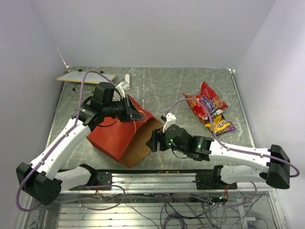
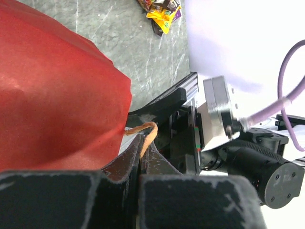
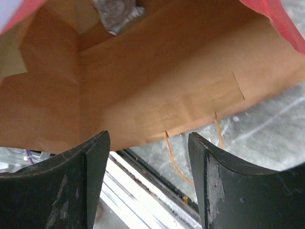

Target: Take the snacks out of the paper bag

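The paper bag point(image 1: 116, 136) lies tilted at the table's near middle, red outside and brown inside, its mouth facing right. My left gripper point(image 1: 138, 113) is shut on the bag's tan string handle point(image 2: 147, 133), above the red wall point(image 2: 52, 95). At the bag's mouth, my right gripper point(image 1: 153, 140) is open and holds nothing; between its tips point(image 3: 148, 143) I look into the brown inside point(image 3: 157, 71). A silver packet point(image 3: 116, 12) sits deep in the bag. On the table at the right lie a red snack bag point(image 1: 206, 104), a yellow packet point(image 1: 217, 125) and a purple packet point(image 1: 228, 128).
A tan board point(image 1: 86, 77) and a white object point(image 1: 125, 85) lie at the back left. An aluminium rail point(image 1: 157, 179) runs along the near table edge just under the bag's mouth. The bag's second string handle point(image 3: 174, 162) hangs down over the table.
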`<action>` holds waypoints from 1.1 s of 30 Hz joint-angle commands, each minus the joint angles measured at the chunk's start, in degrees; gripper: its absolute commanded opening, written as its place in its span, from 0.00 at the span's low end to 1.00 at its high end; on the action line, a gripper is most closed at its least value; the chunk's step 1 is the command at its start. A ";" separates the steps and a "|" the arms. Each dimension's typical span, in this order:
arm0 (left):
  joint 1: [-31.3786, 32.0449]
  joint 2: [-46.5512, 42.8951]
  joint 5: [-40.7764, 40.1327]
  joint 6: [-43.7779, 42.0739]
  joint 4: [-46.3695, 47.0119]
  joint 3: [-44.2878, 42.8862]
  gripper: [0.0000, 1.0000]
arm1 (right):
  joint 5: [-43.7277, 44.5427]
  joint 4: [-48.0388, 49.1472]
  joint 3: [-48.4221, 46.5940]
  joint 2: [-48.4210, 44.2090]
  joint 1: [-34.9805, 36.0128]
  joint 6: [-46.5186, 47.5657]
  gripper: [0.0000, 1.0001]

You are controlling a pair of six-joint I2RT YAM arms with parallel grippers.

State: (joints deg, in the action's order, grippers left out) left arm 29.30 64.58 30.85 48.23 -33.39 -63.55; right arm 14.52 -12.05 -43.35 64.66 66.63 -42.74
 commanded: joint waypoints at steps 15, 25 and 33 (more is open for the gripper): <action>0.31 -3.05 -9.42 2.37 -2.40 -4.53 0.07 | -10.20 54.60 7.50 19.78 4.11 39.17 0.67; 0.32 -4.49 -16.29 0.29 -15.03 -9.09 0.07 | -15.35 76.59 4.89 37.05 4.20 48.14 0.68; 0.30 -4.52 -17.59 0.40 -17.54 -11.35 0.07 | -12.39 80.33 -2.10 46.81 4.13 50.11 0.70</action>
State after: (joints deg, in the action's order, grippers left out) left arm 29.36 60.64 15.20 49.82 -48.10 -71.88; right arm -0.01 61.65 -43.27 108.07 70.59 4.97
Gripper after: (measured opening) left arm 0.075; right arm 0.692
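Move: The silver packet deep in the bag lies about 25 cm to my right hand's left, some 7 cm farther out and 9 cm lower. The middle of the bag's mouth is only about 3 cm left of that hand, 2 cm ahead and 5 cm below; the loose lower handle lies roughly 6 cm back, 2 cm right and 14 cm down. From my left hand the packet is about 21 cm left, 2 cm back and 20 cm below. I run my open right hand through the mouth and into the bag, about 16 cm to the left towards the silver packet, dipping some 4 cm early on, while the wrist lifts and swings the fingers counter-clockwise from slanting down to nearly level, pointing left. My left hand keeps its pinch on the upper handle and, after a small forward start, draws it about 4 cm left and 2 cm up, turning slightly counter-clockwise. ##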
